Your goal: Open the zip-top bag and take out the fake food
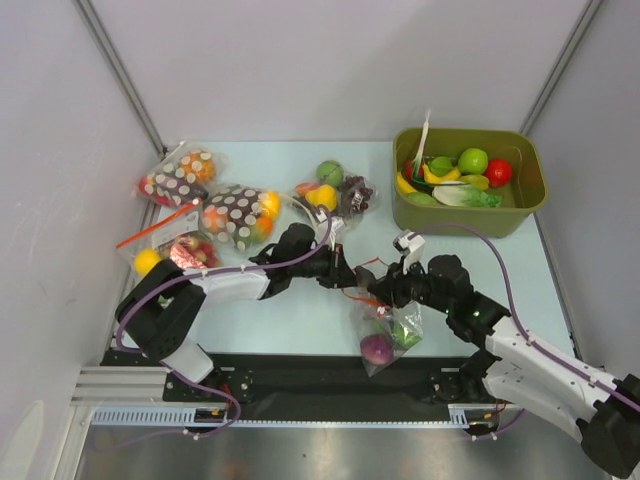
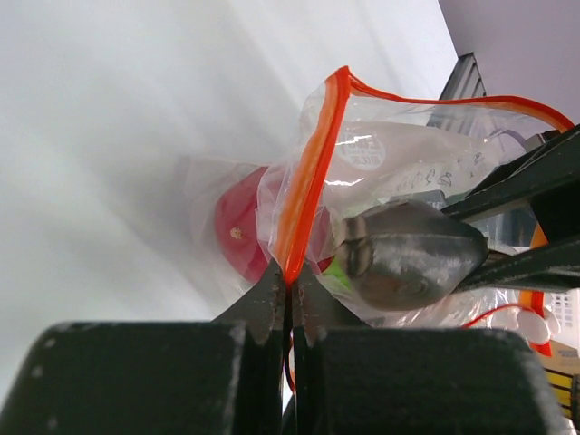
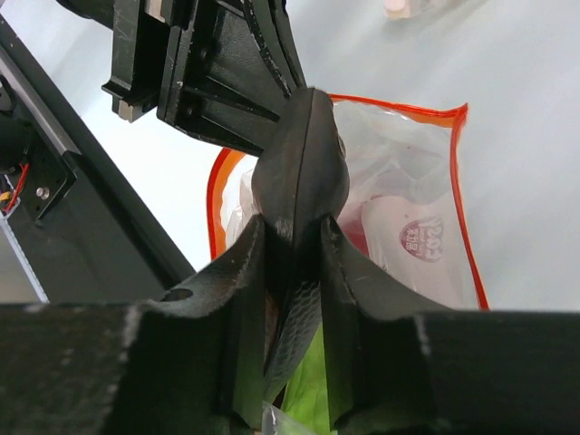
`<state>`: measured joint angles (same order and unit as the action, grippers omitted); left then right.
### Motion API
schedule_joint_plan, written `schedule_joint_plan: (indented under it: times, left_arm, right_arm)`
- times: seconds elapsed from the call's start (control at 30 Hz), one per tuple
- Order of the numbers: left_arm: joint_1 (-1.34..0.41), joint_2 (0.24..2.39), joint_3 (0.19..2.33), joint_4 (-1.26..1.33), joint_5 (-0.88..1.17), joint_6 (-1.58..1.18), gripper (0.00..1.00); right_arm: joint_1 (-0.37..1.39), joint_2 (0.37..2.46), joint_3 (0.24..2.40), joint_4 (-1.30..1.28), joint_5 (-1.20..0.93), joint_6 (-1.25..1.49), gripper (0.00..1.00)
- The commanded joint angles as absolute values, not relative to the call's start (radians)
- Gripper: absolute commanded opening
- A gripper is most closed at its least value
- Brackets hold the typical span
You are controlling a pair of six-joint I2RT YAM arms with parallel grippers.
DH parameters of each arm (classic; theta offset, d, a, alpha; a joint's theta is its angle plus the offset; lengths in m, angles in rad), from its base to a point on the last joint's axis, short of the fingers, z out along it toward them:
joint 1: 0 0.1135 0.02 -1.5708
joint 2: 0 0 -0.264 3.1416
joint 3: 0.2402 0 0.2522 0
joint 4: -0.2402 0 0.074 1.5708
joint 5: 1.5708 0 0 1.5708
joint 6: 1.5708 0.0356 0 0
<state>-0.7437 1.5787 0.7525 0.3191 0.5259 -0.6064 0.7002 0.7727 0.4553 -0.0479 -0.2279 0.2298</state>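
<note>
The zip-top bag [image 1: 388, 322] hangs between the two arms over the table's near edge, its red-orange mouth pulled apart. My left gripper [image 2: 290, 276] is shut on the zip strip [image 2: 313, 172]. My right gripper [image 3: 292, 227] has its fingers on both sides of the grey fish-like piece [image 3: 299, 154], which sits at the bag's mouth [image 2: 412, 254]. Inside the bag I see a purple-red ball [image 2: 237, 222] low down and a green piece [image 3: 313, 390]. In the top view the grippers meet near the bag's top [image 1: 365, 285].
A green bin [image 1: 530, 205] with toy food stands at the back right. Two brown dotted bags [image 1: 235, 215] [image 1: 180, 175] lie at the back left, with a bag holding a yellow ball [image 1: 165, 257] beside them. Another clear bag [image 1: 335, 190] lies mid-back.
</note>
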Motion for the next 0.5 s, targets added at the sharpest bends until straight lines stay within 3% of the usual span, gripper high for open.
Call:
schedule_joint_plan:
  times: [0.0,0.23,0.47]
  left_arm:
    - [-0.753,1.572,0.744,0.343,0.488,-0.555,0.0]
    - [-0.764,1.546,0.706,0.388,0.502,-0.537,0.0]
    - [-0.764,1.526,0.675,0.419,0.518,-0.525,0.0]
  right_arm:
    - [0.71,0.822,0.472,0.161,-0.264,0.252,0.27]
    - [0.706,0.917,0.497,0.232,-0.285,0.247,0.47]
    - [0.661,0.965,0.492,0.287,-0.336,0.275,0.57]
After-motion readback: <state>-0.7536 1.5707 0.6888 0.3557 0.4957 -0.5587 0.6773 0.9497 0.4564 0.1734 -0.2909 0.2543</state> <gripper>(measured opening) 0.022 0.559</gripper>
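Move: The dark fish stands head-up in the open bag between the right fingers, its middle about 4 cm straight below that hand. From the right hand, the purple onion is about 12 cm back, level sideways, and the green vegetable some 8 cm back and 6 cm right, both roughly 10 cm lower. The fish's middle lies about 5 cm right of the left hand and 3 cm lower. Right fingers open around the fish, reaching some 3 cm forward-left; the left, still pinching the rim, sinks 2 cm. ##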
